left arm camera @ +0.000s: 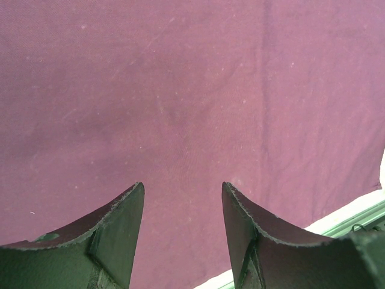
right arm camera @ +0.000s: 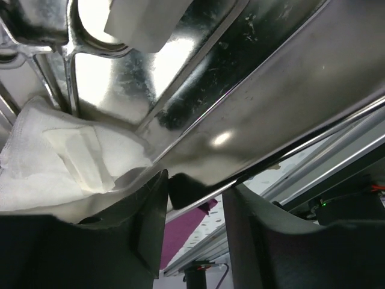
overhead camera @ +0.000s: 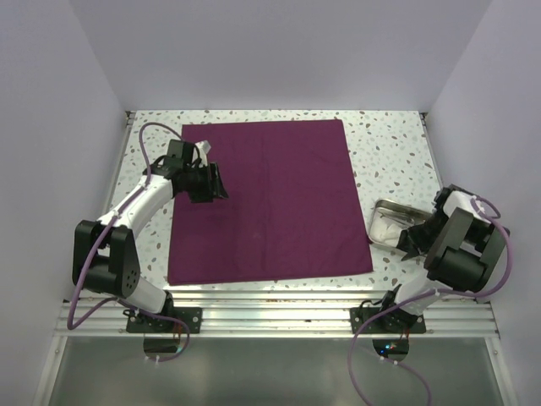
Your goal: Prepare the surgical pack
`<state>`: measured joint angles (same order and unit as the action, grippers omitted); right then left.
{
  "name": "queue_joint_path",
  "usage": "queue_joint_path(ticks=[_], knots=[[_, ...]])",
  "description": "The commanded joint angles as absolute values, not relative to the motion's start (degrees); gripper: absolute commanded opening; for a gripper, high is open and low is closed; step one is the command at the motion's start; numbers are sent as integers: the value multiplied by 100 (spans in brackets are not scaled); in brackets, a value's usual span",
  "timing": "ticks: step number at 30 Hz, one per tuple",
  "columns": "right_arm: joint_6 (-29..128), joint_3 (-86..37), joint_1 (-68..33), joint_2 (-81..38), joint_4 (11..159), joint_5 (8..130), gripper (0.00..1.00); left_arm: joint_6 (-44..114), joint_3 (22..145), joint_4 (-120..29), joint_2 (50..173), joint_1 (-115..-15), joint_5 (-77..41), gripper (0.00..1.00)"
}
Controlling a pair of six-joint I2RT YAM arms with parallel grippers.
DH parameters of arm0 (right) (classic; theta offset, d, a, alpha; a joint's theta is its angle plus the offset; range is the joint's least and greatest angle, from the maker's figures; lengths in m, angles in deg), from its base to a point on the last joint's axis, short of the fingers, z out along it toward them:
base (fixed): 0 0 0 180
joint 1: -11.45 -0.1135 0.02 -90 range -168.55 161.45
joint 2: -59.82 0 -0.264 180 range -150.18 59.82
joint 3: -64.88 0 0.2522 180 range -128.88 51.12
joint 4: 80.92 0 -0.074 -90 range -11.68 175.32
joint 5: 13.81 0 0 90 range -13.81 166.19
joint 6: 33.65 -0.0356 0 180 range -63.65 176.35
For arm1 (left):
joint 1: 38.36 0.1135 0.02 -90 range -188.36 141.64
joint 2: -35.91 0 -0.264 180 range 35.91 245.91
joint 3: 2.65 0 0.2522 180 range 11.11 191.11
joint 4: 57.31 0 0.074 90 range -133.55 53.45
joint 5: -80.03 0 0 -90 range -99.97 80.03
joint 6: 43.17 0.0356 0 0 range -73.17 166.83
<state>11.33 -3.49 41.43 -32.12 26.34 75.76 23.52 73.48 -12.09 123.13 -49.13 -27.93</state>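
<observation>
The plum-purple cloth [overhead camera: 270, 203] lies spread flat over the middle of the table. My left gripper [overhead camera: 221, 188] hovers open above the cloth's left part, and in the left wrist view only fabric [left arm camera: 180, 90] shows between its tips [left arm camera: 183, 186]. The small steel tray [overhead camera: 382, 205] sits to the right of the cloth. My right gripper [overhead camera: 412, 241] is at the tray's near edge, closing. It straddles the tray wall [right arm camera: 271, 90], one finger inside and one outside [right arm camera: 195, 180]. Inside the tray lie white gauze [right arm camera: 54, 156] and silvery instrument handles [right arm camera: 60, 60].
White walls enclose the speckled tabletop [overhead camera: 389, 144] on three sides. An aluminium rail [overhead camera: 279, 309] carrying both arm bases runs along the near edge. A second gauze pad [right arm camera: 144, 24] lies deeper in the tray.
</observation>
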Motion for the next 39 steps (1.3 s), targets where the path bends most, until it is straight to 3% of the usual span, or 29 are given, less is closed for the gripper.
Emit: queue_joint_path(ticks=[1,13,24,39], knots=[[977,-206,4160,-3343,3030,7637,40,2486,7606,-1104,12309,-4847,-2826,58],[897,-249,4160,-3633,3224,7628,18,2486,7755,-990,12415,-4847,-2808,58],[915,-1031,4160,-3642,2679,7426,0,2468,7843,-1016,12555,-4847,-2852,58],[1161,-1515,4169,-3388,2441,7180,0,2494,7966,-998,12705,-4847,-2852,58]])
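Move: The right hand already straddles the metal tray's near rim, which lies about 1 cm below it between the open fingers. Inside the tray, the gauze is some 5 cm ahead and 7 cm left, and the scissors about 7 cm ahead with hardly any sideways offset, both roughly 2 cm lower. For the idle left hand, that near rim is about 50 cm right, 15 cm back and 9 cm down. The right fingers close and pinch the tray's near rim, then carry forward about 5 cm, rising slightly. ##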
